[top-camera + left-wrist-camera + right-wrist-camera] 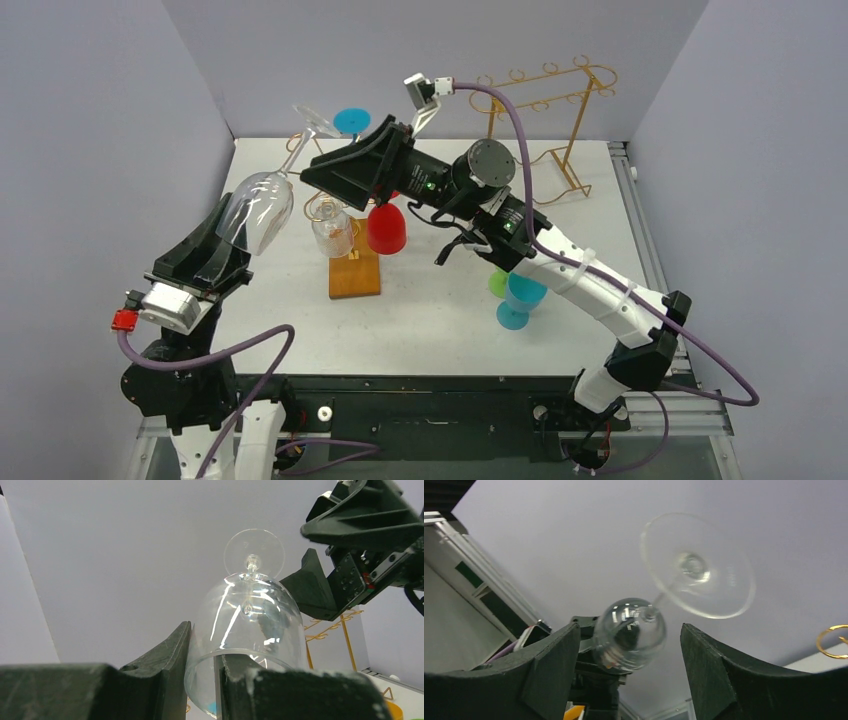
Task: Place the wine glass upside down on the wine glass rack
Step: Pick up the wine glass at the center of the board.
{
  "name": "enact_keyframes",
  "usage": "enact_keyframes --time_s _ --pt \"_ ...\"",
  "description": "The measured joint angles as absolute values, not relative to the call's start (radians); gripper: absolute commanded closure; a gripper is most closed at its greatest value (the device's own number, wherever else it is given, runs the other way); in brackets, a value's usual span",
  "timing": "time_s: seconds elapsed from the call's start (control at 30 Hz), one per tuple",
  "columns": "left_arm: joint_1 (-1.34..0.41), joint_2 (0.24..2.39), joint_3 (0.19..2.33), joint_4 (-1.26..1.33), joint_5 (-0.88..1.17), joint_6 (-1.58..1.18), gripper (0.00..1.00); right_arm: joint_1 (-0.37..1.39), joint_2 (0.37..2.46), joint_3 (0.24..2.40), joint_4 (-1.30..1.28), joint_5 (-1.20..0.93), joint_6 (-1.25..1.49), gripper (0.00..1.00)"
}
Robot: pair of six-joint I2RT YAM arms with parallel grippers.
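Note:
My left gripper [226, 248] is shut on the rim of a clear wine glass [256, 208], one finger inside the bowl and one outside [175, 645]. The glass is held in the air, tilted, with its foot [318, 122] up and toward the back. My right gripper [312, 170] is open just right of the stem, not touching it; the bowl [630, 634] and foot [698, 565] show beyond its spread fingers [549, 665]. The wine glass rack, gold wire on a brown wooden base [355, 272], stands below and to the right of the glass.
A small clear glass [332, 232] and a red glass [386, 228] hang on the rack, and a blue disc [352, 121] shows behind it. A teal glass [520, 300] and a green one [497, 282] stand under the right arm. A tall gold frame rack [545, 100] is at the back right.

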State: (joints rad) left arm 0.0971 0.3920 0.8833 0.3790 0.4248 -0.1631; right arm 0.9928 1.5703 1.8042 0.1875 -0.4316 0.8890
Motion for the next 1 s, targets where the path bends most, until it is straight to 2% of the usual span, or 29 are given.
enact_keyframes --time_s 0.1,0.33,0.57,0.67,0.83,1.0 --pt "0.097 0.402 0.875 0.387 0.419 -0.169 1.00 1.037 1.582 1.804 0.241 -0.427 0.911 0.32" --pt "0.097 0.405 0.863 0.415 0.401 -0.177 1.00 1.081 1.588 1.787 0.318 -0.349 0.955 0.50" --pt "0.097 0.405 0.857 0.444 0.393 -0.171 1.00 1.086 1.618 1.778 0.320 -0.239 0.993 0.52" --pt "0.097 0.405 0.852 0.461 0.398 -0.169 1.00 1.091 1.641 1.781 0.314 -0.210 1.001 0.57" --pt "0.098 0.405 0.843 0.469 0.411 -0.159 1.00 1.101 1.696 1.837 0.313 -0.178 1.015 0.68" --pt "0.097 0.405 0.837 0.469 0.439 -0.145 1.00 1.111 1.718 1.878 0.314 -0.165 1.024 0.87"
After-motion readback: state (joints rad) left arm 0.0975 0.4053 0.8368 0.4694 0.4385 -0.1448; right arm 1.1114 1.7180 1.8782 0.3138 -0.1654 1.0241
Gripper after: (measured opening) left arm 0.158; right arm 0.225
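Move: The upturned wine glass, held by its bowl in the left hand, has its stem about 5 cm to the right hand's left and 1 cm ahead, near its height; from the left hand that stem is some 5 cm ahead, 6 cm right and 8 cm up. On the rack, roughly 25 cm below the right hand, the red glass hangs about 10 cm ahead and 6 cm right, the hung clear glass about 7 cm ahead and 3 cm left. Open right fingers dip back, then reach about 5 cm left around the held wine glass's stem, closing most of the way. ##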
